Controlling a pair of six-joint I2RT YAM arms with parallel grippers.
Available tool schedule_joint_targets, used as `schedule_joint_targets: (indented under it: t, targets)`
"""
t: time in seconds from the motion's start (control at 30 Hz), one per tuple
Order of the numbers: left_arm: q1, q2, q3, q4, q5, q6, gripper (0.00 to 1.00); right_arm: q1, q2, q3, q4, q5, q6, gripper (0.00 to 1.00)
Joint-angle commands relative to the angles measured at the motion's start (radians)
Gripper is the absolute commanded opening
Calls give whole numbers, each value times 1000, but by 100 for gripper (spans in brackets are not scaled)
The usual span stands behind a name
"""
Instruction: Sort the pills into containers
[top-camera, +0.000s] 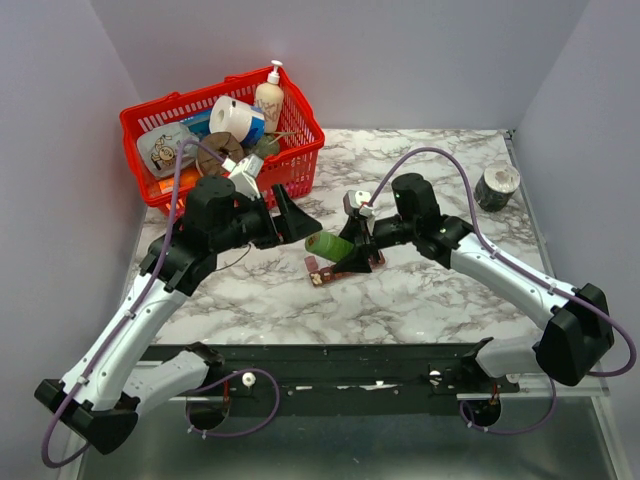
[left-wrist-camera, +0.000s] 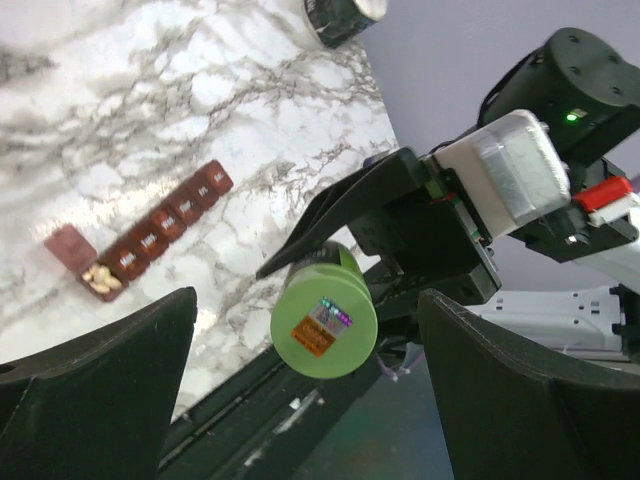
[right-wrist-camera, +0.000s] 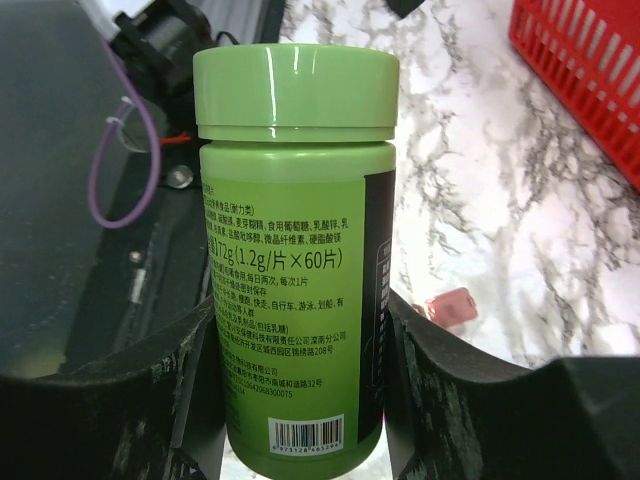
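Observation:
My right gripper (top-camera: 352, 252) (right-wrist-camera: 296, 345) is shut on a green pill bottle (top-camera: 328, 246) (right-wrist-camera: 295, 230) whose green cap is on. It holds the bottle roughly level above the table, cap toward the left arm. My left gripper (top-camera: 296, 216) (left-wrist-camera: 308, 300) is open, its fingers (left-wrist-camera: 120, 380) wide and just short of the cap (left-wrist-camera: 323, 325) without touching it. The containers (top-camera: 320, 272) (left-wrist-camera: 165, 222), a dark red strip, lie on the marble below the bottle. One end compartment is open, and several pale pills (left-wrist-camera: 102, 281) lie in it.
A red mesh basket (top-camera: 300, 160) (right-wrist-camera: 590, 70) full of household items stands at the back left, just behind the left gripper. A grey tape roll (top-camera: 497, 185) sits at the back right. The black base rail (top-camera: 330, 365) runs along the near edge.

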Motion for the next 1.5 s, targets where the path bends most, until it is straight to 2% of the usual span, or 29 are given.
schedule_joint_targets:
  t: [0.0, 0.13, 0.23, 0.63, 0.7, 0.87, 1.03, 1.07, 1.13, 1.2, 1.23, 1.27, 1.3, 1.4, 1.47]
  targets:
    - [-75, 53, 8, -35, -98, -132, 99, 7, -19, 35, -29, 67, -71, 1]
    - [-128, 98, 17, 6, -92, -127, 99, 6, -21, 32, -31, 69, -74, 0]
    - [-141, 136, 32, -33, -96, -123, 99, 6, -22, 32, -31, 64, -74, 1]
    - [-143, 135, 69, -96, -144, -81, 97, 6, -18, 32, -31, 59, -71, 1]
    - [-140, 128, 66, -87, -132, -78, 94, 6, -16, 32, -31, 58, -71, 1]
    - [-135, 142, 52, -80, -72, -84, 72, 6, -16, 32, -31, 58, -70, 1]
    - [-132, 145, 43, -43, -27, -67, 58, 6, -18, 30, -31, 58, -70, 1]
    - [-125, 142, 41, -37, -6, -38, 53, 6, -15, 33, -29, 56, -70, 1]
    - [-112, 127, 17, 35, 60, 27, 48, 6, -13, 33, -37, 46, -74, 0]
    - [-73, 110, -24, 128, 257, 99, 48, 6, -11, 36, -43, 6, -76, 1]
    - [-54, 108, -50, 234, 308, 100, 46, 6, -11, 36, -44, -10, -76, 0]
    - [-39, 127, -49, 239, 419, 120, 43, 6, -11, 35, -43, -28, -73, 1]
    - [-29, 151, -29, 220, 524, 243, 43, 6, -8, 35, -40, -60, -66, 0]
    - [-25, 179, -66, 311, 647, 230, 41, 6, -1, 33, -23, -112, -36, 1]
    - [-23, 181, -48, 316, 689, 339, 37, 6, 8, 29, -9, -129, -4, 1]
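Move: The green bottle's cap is about 3 cm to the right of the open left hand, some 3 cm below and 1 cm back. From the right hand, which already grips the bottle's body, the cap is about 5 cm to the left, 3 cm above and 1 cm farther out. The brown pill box lies under both: from the left hand roughly 8 cm right, 3 cm ahead and 27 cm down. The red basket's middle is some 27 cm ahead of the left hand, 21 cm left and 20 cm below. The green bottle's cap is taken between the left fingers: the left hand sinks about 5 cm and goes 4 cm right, tipping down some 10 degrees, rises again by 1 cm, then closes on the cap. Once it is gripped, the wrist twists clockwise by roughly 20 degrees. The right hand keeps its hold on the body as a counter-grip, shifting only a centimetre. ##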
